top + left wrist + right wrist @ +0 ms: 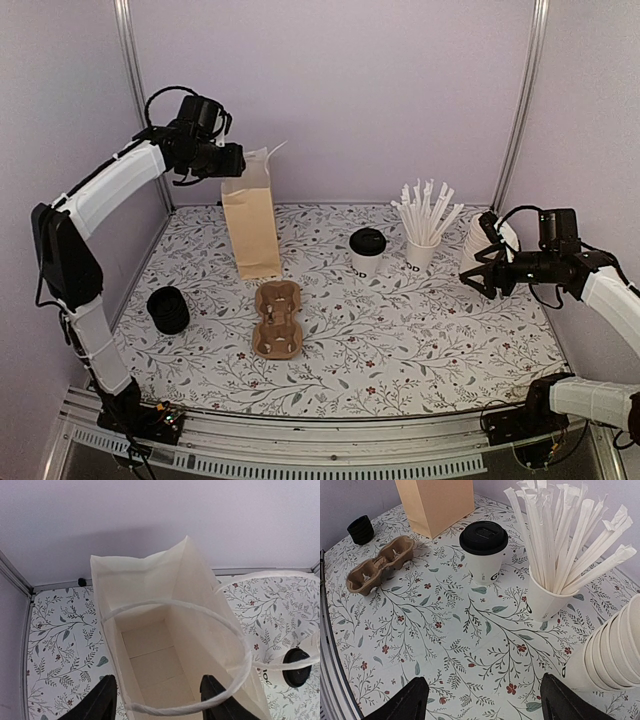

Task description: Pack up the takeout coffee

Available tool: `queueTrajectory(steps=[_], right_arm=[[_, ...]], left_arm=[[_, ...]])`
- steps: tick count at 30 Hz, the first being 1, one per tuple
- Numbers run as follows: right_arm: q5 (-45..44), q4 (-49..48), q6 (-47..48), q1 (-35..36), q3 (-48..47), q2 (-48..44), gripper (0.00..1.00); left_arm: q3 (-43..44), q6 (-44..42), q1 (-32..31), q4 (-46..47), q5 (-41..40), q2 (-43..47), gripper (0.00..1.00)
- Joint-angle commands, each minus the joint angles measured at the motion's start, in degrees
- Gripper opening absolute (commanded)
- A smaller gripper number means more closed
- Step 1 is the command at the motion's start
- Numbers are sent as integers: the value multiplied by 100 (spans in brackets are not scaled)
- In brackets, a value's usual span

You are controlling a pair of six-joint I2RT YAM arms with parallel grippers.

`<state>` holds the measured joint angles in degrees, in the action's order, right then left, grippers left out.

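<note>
One takeout coffee (367, 251), a white cup with a black lid, stands mid-table right of the brown paper bag (252, 225); the right wrist view shows the cup (484, 550) ahead of my fingers. My left gripper (228, 160) hovers over the bag's open top. In the left wrist view the bag (150, 645) looks empty inside, and its white handle loop (165, 709) lies between the spread fingers of that gripper (157, 702) without being pinched. My right gripper (480, 272) is open above bare table (482, 705), beside the cup stack, holding nothing.
A cup of wrapped straws (422, 240) and a tilted stack of lidless white cups (478, 243) stand at the right. A brown cardboard cup carrier (277, 318) lies mid-table. A stack of black lids (168, 310) sits at the left. Walls close in behind and at both sides.
</note>
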<state>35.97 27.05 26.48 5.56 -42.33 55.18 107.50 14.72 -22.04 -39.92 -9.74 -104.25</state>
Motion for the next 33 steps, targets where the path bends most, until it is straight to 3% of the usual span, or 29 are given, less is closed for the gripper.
queueTrajectory(steps=[1,6,13,23,33], right_arm=[[-72,50,33,-25,75,-95,80],[-81,51,36,-28,75,-82,80],[-90,55,41,-26,75,-69,80],[-129,46,41,-26,75,-47,80],[-195,11,-1,-29,67,-12,80]], left_arm=[[377,-160,45,-158,-131,-179,59],[388,-195,44,-104,-351,-250,46],[337,-366,43,156,-498,-188,1],[-341,-1194,-572,1800,-67,1063,0],[-556,-1232,-1676,1749,576,2005,0]])
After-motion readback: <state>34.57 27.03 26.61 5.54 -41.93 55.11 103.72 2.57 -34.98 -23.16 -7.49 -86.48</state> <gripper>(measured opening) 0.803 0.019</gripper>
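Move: The paper bag's near handle arcs between the left hand's open fingers, about 1 cm ahead. The bag stands under it, its middle some 5 cm ahead, 2 cm right and 15 cm below. From that hand the lidded cup stands roughly 30 cm right, 3 cm ahead and 24 cm down; the cup carrier is about 14 cm back, 7 cm right and 28 cm down. From the idle right hand, the handle lies some 23 cm ahead, 43 cm left and 9 cm higher. Creeping barely a centimetre forward and left, the left hand first shuts its half-open fingers and pinches the bag's near handle. Then it pulls the handle up about 18 cm while drawing back some 11 cm and to its right, speeding up, the fingers tipping up some 30 degrees towards level and turning clockwise, grip kept. ##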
